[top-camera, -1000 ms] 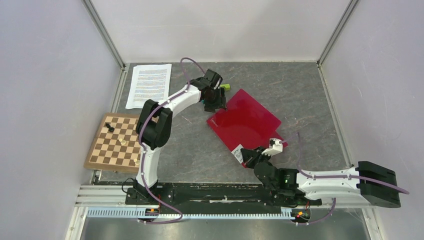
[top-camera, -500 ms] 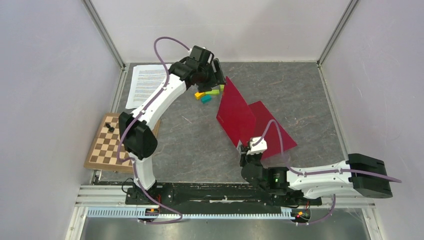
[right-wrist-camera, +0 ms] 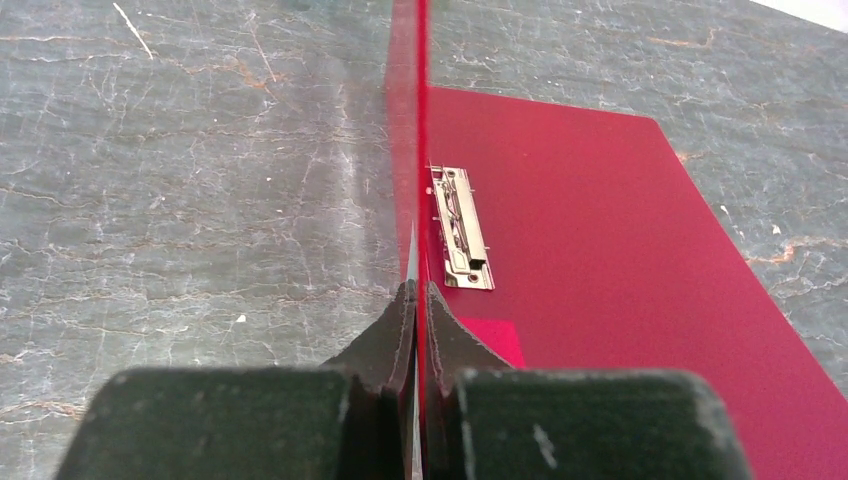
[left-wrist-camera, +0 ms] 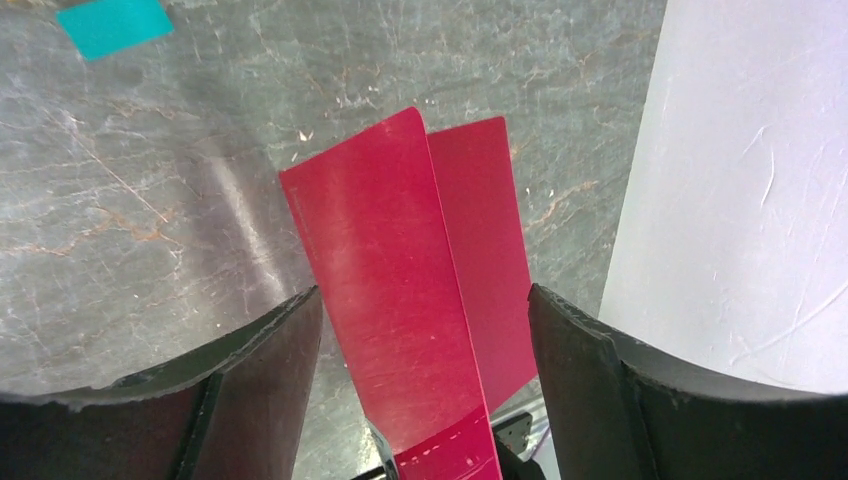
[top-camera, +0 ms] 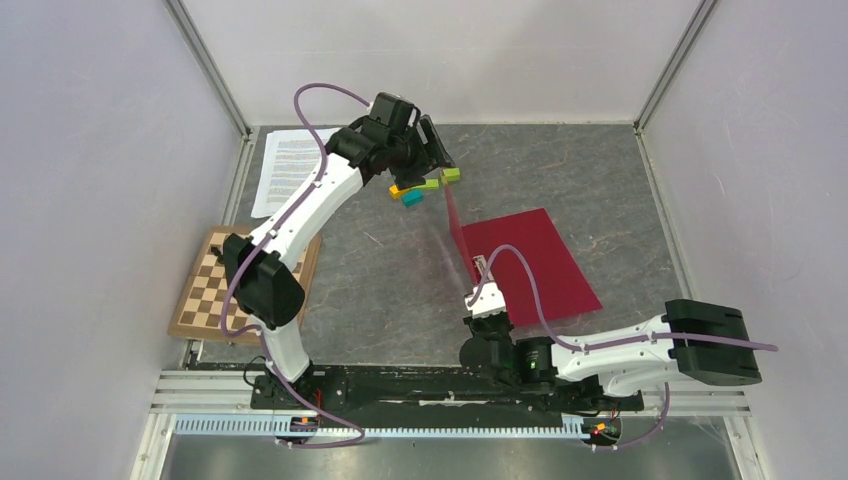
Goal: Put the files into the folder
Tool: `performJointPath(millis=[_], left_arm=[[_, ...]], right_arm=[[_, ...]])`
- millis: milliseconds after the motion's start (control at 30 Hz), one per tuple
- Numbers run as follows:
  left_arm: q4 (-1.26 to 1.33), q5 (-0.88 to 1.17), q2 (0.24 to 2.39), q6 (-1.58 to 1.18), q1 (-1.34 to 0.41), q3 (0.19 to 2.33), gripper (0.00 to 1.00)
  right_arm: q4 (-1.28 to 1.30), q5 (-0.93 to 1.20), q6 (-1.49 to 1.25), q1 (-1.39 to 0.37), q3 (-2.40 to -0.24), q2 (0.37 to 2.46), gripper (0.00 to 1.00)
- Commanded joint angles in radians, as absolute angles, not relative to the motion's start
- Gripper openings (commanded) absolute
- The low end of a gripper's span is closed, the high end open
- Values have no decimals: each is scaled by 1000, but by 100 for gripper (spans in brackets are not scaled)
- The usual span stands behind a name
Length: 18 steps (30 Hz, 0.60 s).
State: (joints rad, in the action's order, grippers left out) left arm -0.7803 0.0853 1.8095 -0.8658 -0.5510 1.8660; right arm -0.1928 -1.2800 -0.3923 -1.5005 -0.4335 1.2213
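Note:
The crimson folder (top-camera: 535,262) lies open right of centre, its back cover (right-wrist-camera: 610,250) flat with the metal clip (right-wrist-camera: 458,230) showing. My right gripper (right-wrist-camera: 413,292) is shut on the near edge of the front cover (right-wrist-camera: 408,120), which stands upright. In the top view that right gripper (top-camera: 484,283) is at the folder's near left corner. My left gripper (top-camera: 440,158) hangs open above the far end of the cover (left-wrist-camera: 395,290), holding nothing; in its wrist view the left gripper (left-wrist-camera: 422,300) frames the cover from above. The files (top-camera: 295,168) lie flat at the far left.
Small coloured blocks (top-camera: 420,186) lie under the left gripper, a teal one (left-wrist-camera: 110,25) among them. A wooden chessboard (top-camera: 238,292) with a few pieces sits at the near left. White enclosure walls (left-wrist-camera: 740,180) stand close on both sides.
The front cover has swung from closed through tilted to upright as my right gripper moved left with it. My left gripper has opened wider, let go of the far corner and risen.

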Motion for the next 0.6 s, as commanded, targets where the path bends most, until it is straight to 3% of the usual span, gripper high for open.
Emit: performJointPath(millis=[0,133,200,400,500,567], left_arm=[[-719,157,1823,-902,-553,1843,80],[-696,179,1823,-899,-553,1806,68],[-692,174,1818,-896,-552,1787,59],[-675,169,1808,-884,-548,1723,21],[-666,168,1804,-879,-543,1703,3],[-665,163,1801,-870,-542,1691,2]], right_arm=[[-165,-1342,-363,-1514,-496,1253,0],[-156,-1331,-364,-1516,-503,1267,0],[-151,-1313,-354,-1517,-506,1268,7],[-135,-1255,-315,-1544,-513,1254,49],[-126,-1208,-325,-1568,-505,1237,62],[-121,-1156,-328,-1586,-504,1226,67]])
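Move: The red folder lies open, its cover standing up from the left-hand spine. The cover's upper edge, a few cm short of its far corner, is about 6 cm below the left gripper, 1 cm back and 1 cm right; the teal block is 6 cm ahead of that gripper and 7 cm left. From the right gripper, which already pinches the cover's near end, that spot is some 21 cm ahead, 7 cm left and 9 cm up; the metal clip is 12 cm ahead, 2 cm right and 9 cm below. Lower the open left gripper about 5 cm, easing back slightly, so the cover's upper edge comes between its fingers, and shut them to pinch it near the far corner. Hold the right gripper nearly still and shut at first; as the left one closes, open it to let go of the near end and slip it some 2 cm left and back. ##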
